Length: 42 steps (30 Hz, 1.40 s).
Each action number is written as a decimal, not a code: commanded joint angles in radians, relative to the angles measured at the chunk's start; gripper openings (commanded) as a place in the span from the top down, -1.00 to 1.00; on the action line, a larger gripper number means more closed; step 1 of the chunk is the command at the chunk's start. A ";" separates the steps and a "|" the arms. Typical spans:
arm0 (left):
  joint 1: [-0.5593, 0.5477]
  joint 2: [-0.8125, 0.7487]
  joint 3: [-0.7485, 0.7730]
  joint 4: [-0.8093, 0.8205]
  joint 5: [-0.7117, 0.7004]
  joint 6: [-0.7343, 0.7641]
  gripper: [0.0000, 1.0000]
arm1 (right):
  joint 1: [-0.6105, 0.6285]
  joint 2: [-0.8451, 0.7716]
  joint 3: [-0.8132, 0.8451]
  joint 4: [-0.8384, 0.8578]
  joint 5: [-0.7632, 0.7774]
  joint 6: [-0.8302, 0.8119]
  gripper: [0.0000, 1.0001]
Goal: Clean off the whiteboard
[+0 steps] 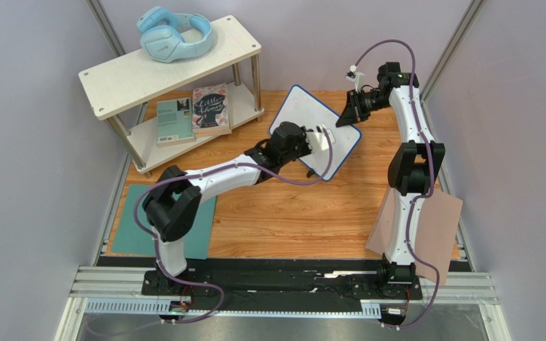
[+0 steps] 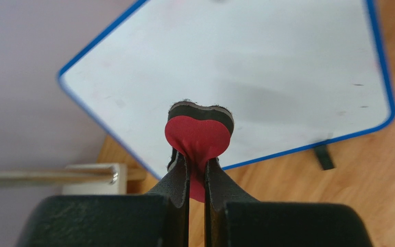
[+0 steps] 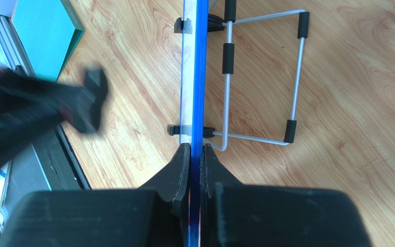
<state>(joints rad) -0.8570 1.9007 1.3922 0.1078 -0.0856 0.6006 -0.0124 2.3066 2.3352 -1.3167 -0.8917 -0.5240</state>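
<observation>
The whiteboard [image 1: 304, 121], white with a thin blue rim, leans on a wire stand [image 3: 266, 77] at the back middle of the wooden table. Its face [image 2: 235, 67] looks almost clean, with a few faint specks at the right. My left gripper [image 2: 197, 164] is shut on a small red heart-shaped eraser [image 2: 198, 135] with a black felt face, held just in front of the board's lower part. In the top view the left gripper [image 1: 318, 138] sits over the board's middle. My right gripper [image 3: 195, 154] is shut on the whiteboard's blue edge [image 3: 197, 77], at the board's upper right side [image 1: 347, 114].
A white two-level shelf [image 1: 169, 64] stands at the back left with blue headphones [image 1: 176, 35] on top and two books [image 1: 194, 114] below. A teal mat [image 1: 130, 227] lies front left, a pinkish-tan sheet [image 1: 439, 227] front right.
</observation>
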 commanded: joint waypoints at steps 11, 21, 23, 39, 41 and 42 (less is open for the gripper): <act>0.064 -0.293 -0.242 0.061 -0.161 -0.248 1.00 | 0.054 0.053 -0.016 -0.119 0.137 -0.054 -0.32; 0.065 -0.298 -0.252 -0.089 -0.125 -0.472 0.14 | 0.052 -0.016 -0.060 -0.037 0.193 0.017 -0.67; 0.064 -0.296 -0.249 -0.137 -0.097 -0.496 -0.36 | 0.049 -0.042 -0.077 0.025 0.221 0.051 -0.77; 0.125 -0.061 0.059 -0.740 0.189 -0.838 -0.69 | 0.022 -0.208 -0.149 0.129 0.287 0.177 -1.00; 0.130 -0.055 0.045 -0.737 0.249 -0.876 -0.70 | 0.022 -0.236 -0.161 0.134 0.307 0.177 -1.00; 0.131 -0.054 0.038 -0.737 0.260 -0.892 -0.70 | 0.022 -0.275 -0.169 0.137 0.321 0.176 -1.00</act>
<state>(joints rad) -0.7261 1.8370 1.4372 -0.5301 0.0303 -0.1810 0.0078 2.1532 2.1792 -1.2156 -0.6147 -0.3721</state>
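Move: The left hand holds the eraser close over the whiteboard's lower left part. The board's middle is about 7 cm ahead of it, 1 cm right and 6 cm lower, and the black stand foot is some 13 cm below, only 1 cm ahead and right. The bare table it is taken to lies roughly 7 cm back, 9 cm left and 16 cm down. The right hand pinches the board's upper edge, with the board's middle about 7 cm left, 1 cm ahead and 6 cm lower. The left hand carries the eraser up and left off the whiteboard, about 8 cm left, then sinks some 13 cm from that high point and draws back over bare table, its fingers spreading wide on the way down and tipping to point steeply down by nearly 50 degrees, with the eraser still on the left finger. Meanwhile the right hand opens and lets go of the board's upper edge, dips about 6 cm, then rises again to its starting height, easing slightly right with its fingers wide open around the edge. ##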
